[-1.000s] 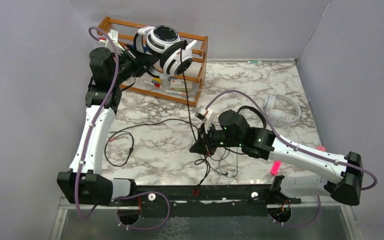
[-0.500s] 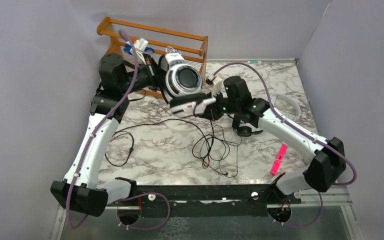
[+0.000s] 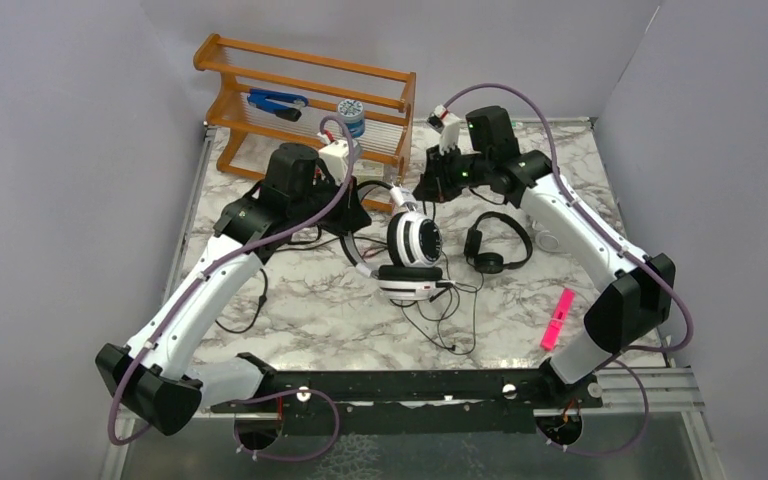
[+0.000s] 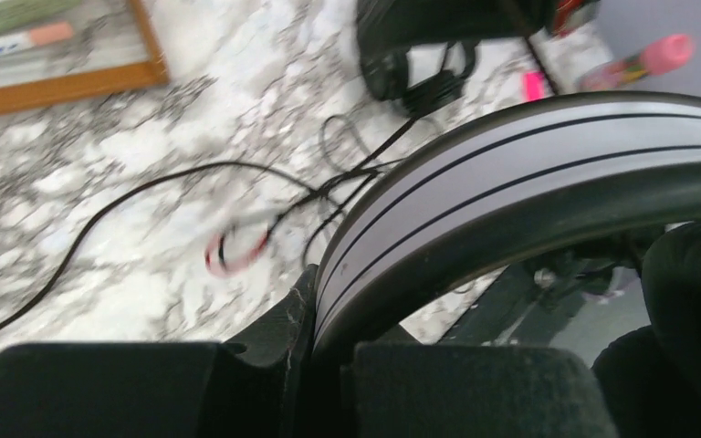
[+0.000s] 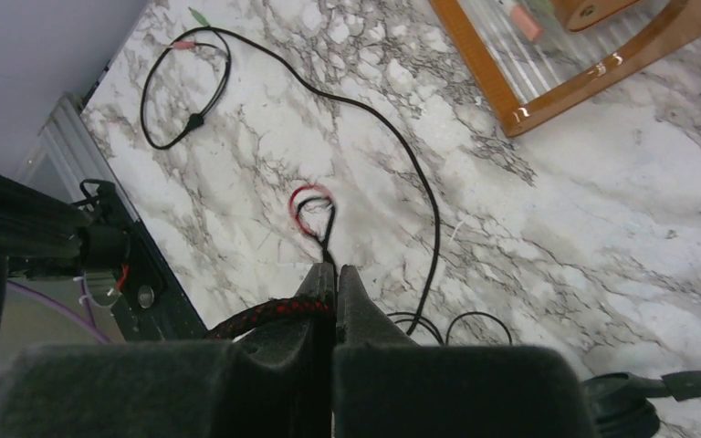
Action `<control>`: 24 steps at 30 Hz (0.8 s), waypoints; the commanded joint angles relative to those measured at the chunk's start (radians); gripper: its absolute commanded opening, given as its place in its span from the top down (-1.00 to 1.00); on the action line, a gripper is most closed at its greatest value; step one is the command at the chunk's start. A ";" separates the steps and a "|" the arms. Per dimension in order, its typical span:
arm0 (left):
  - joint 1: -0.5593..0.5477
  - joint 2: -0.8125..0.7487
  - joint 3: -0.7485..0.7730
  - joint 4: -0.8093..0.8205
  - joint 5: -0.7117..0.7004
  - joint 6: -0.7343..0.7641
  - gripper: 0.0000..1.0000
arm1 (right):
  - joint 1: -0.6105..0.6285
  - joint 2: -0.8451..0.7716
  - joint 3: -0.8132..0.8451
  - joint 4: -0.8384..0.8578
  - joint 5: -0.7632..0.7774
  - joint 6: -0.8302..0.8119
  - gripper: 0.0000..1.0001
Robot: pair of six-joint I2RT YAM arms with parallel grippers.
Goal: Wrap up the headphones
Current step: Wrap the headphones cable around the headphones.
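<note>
The white headphones with black ear pads [image 3: 412, 252] hang low over the middle of the table. My left gripper [image 3: 368, 222] is shut on their headband [image 4: 511, 173], which fills the left wrist view and runs down between the jaws of my left gripper [image 4: 315, 306]. My right gripper [image 3: 427, 190] is up at the back, shut on a red-and-black braided cord [image 5: 265, 315] that leaves the tips of this right gripper [image 5: 333, 274] towards a red loop [image 5: 312, 210]. Smaller black headphones [image 3: 495, 245] lie right of centre. The all-white headphones [image 3: 549, 241] are mostly hidden behind the right arm.
A wooden rack [image 3: 305, 95] stands at the back left with a blue tool and a small jar on it. Loose black cord [image 3: 438, 315] tangles near the front middle, and more lies at the left [image 3: 245, 300]. A pink marker [image 3: 557, 318] lies front right.
My left arm has brought the headphones from the rack down to the table's middle. My right arm has swung from the front centre to the back, still shut on the cord.
</note>
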 commanded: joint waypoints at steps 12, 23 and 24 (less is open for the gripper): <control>-0.145 0.046 -0.007 -0.160 -0.972 0.198 1.00 | -0.017 0.110 0.312 -0.380 0.014 -0.108 0.99; -0.143 -0.178 -0.012 0.048 -0.928 -0.075 1.00 | -0.017 0.013 0.087 -0.290 -0.040 -0.088 0.99; -0.143 -0.199 -0.005 0.065 -0.932 -0.101 1.00 | -0.017 -0.002 0.051 -0.274 -0.055 -0.083 0.99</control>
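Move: The left gripper holds the white headphones by the headband; their cups sit about 11 cm to its right and 8 cm back. The right gripper, pinching the cable, is some 14 cm right of the left one, 6 cm farther out and slightly lower. From the right gripper, the cups are 12 cm back and 2 cm left, nearly level; the black headphones lie roughly 15 cm right, 3 cm ahead and 22 cm below. Bring the left gripper, still clamped on the headband, about 11 cm left and slightly forward, away from the right gripper, dipping some 6 cm before climbing most of the way back. Swing it counter-clockwise about 35 degrees with its left side rising. Keep the right fingers shut on the cable, lifting 3 cm, then lowering again while easing slightly right. ##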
